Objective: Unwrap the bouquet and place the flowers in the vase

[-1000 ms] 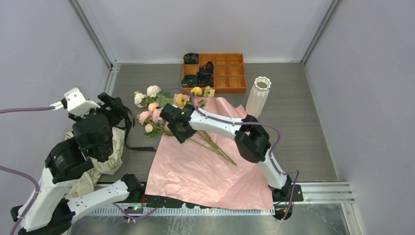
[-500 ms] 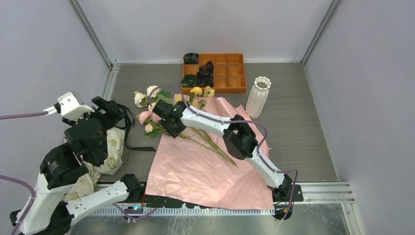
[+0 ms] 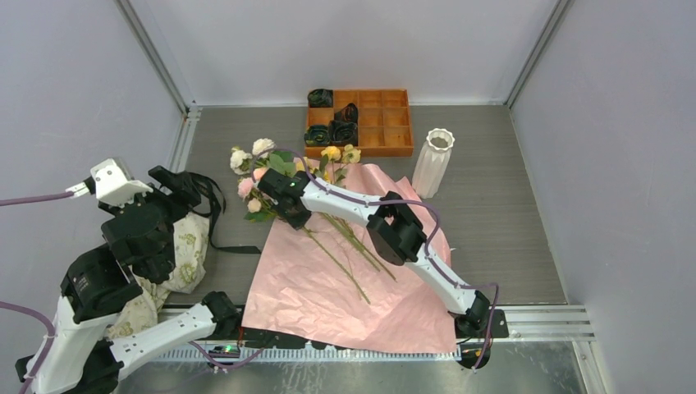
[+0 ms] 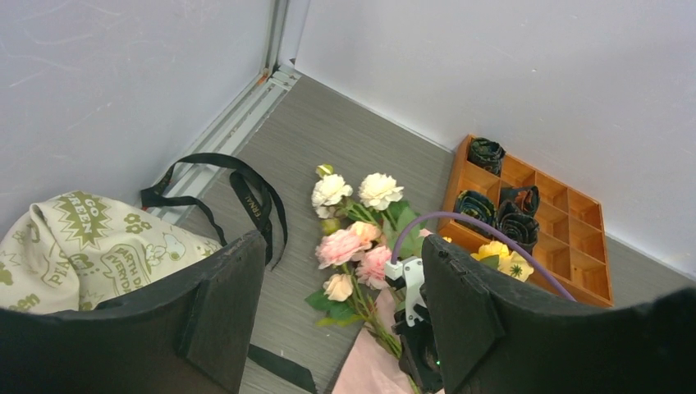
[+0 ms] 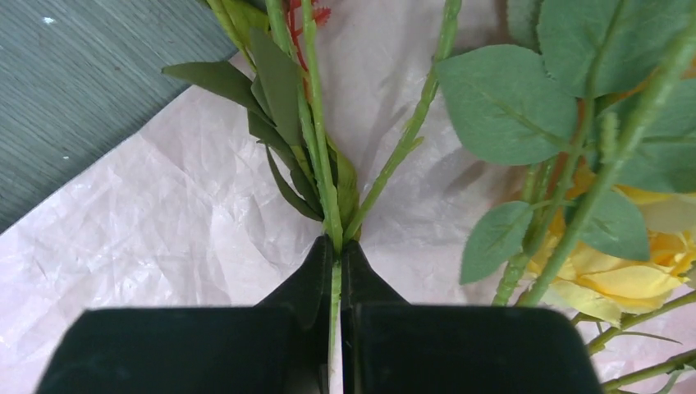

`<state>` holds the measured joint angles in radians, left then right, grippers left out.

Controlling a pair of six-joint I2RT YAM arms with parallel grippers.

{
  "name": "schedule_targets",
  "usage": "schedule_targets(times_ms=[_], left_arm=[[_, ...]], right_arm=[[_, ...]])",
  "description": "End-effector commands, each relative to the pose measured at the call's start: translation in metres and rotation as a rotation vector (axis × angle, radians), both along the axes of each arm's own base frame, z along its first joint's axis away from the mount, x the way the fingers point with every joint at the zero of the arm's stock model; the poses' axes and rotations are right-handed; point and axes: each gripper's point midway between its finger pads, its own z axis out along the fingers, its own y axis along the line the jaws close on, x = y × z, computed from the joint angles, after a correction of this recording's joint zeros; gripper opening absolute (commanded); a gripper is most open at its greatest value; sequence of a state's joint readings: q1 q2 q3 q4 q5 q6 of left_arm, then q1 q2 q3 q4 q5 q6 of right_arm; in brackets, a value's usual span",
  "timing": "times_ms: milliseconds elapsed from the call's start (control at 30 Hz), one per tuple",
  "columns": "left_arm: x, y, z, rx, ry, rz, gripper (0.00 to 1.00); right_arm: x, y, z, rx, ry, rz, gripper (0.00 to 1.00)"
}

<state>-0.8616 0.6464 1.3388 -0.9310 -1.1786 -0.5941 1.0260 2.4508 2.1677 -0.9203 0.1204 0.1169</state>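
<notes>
The bouquet lies unwrapped: the flowers point(image 3: 271, 168), pink, white and yellow roses on green stems, rest across the top left corner of the flat pink paper point(image 3: 345, 279). My right gripper point(image 3: 285, 203) is down among the stems. In the right wrist view the right gripper point(image 5: 336, 246) is shut on one thin green stem point(image 5: 318, 164), with a yellow bloom point(image 5: 632, 279) beside it. My left gripper point(image 3: 182, 187) hangs open above the left side. The left wrist view shows the left gripper point(image 4: 341, 328) empty, well above the flowers point(image 4: 353, 246). The white ribbed vase point(image 3: 432, 160) stands upright to the right of the paper.
An orange compartment tray point(image 3: 386, 151) with dark rosettes sits at the back. A beige patterned cloth point(image 3: 187, 246) and a black ribbon point(image 3: 217, 213) lie at the left under my left arm. Walls close in on three sides.
My right gripper moved left and closed on a stem. The flowers shifted, some blooms slightly farther back and some stem ends swung toward the near edge. The left arm drifted slightly left.
</notes>
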Motion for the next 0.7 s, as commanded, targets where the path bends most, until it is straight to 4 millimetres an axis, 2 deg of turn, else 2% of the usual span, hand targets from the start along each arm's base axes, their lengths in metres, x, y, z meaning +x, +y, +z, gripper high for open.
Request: schedule_targets(times_ms=[0,100,200,333,533,667], left_arm=[[-0.006,0.010,0.009,-0.023,-0.025,0.027,0.71],[-0.008,0.012,0.011,-0.029,-0.030,0.026,0.70],[-0.009,0.014,0.013,-0.038,-0.036,0.026,0.70],[-0.011,0.015,0.013,-0.049,-0.042,0.018,0.70],[-0.013,0.015,0.014,-0.065,-0.047,0.001,0.70],[-0.014,0.016,0.013,-0.065,-0.045,0.001,0.70]], right_arm=[[0.002,0.010,0.021,0.063,-0.009,0.002,0.01],[0.003,0.010,0.052,0.117,-0.045,-0.002,0.01],[0.000,0.013,0.093,0.194,-0.069,0.009,0.01],[-0.020,0.022,0.148,0.343,-0.035,0.070,0.01],[-0.041,0.021,0.203,0.475,-0.032,0.160,0.01],[-0.031,0.006,0.239,0.501,-0.155,0.144,0.01]])
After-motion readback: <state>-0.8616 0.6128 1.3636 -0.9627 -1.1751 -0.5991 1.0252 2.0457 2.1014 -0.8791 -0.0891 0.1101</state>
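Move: The right hand, low over the pink paper, already pinches the stems of the pink roses. The white vase they are meant for stands about 30 cm to its right and 10 cm ahead, its middle some 8 cm higher. The yellow flowers lie about 14 cm ahead and 5 cm right, the white roses 19 cm ahead and 13 cm left, both near fingertip height. From the left hand the vase is roughly 20 cm ahead, 52 cm right and 30 cm lower. Still pinching the pink roses' stems in shut fingers, the right hand hoists them almost straight up from the pink paper, slowly at first and then fast, by about 19 cm, easing back a few centimetres. The wrist tilts some 25 degrees as it rises, swinging the fingertips out to the left. ##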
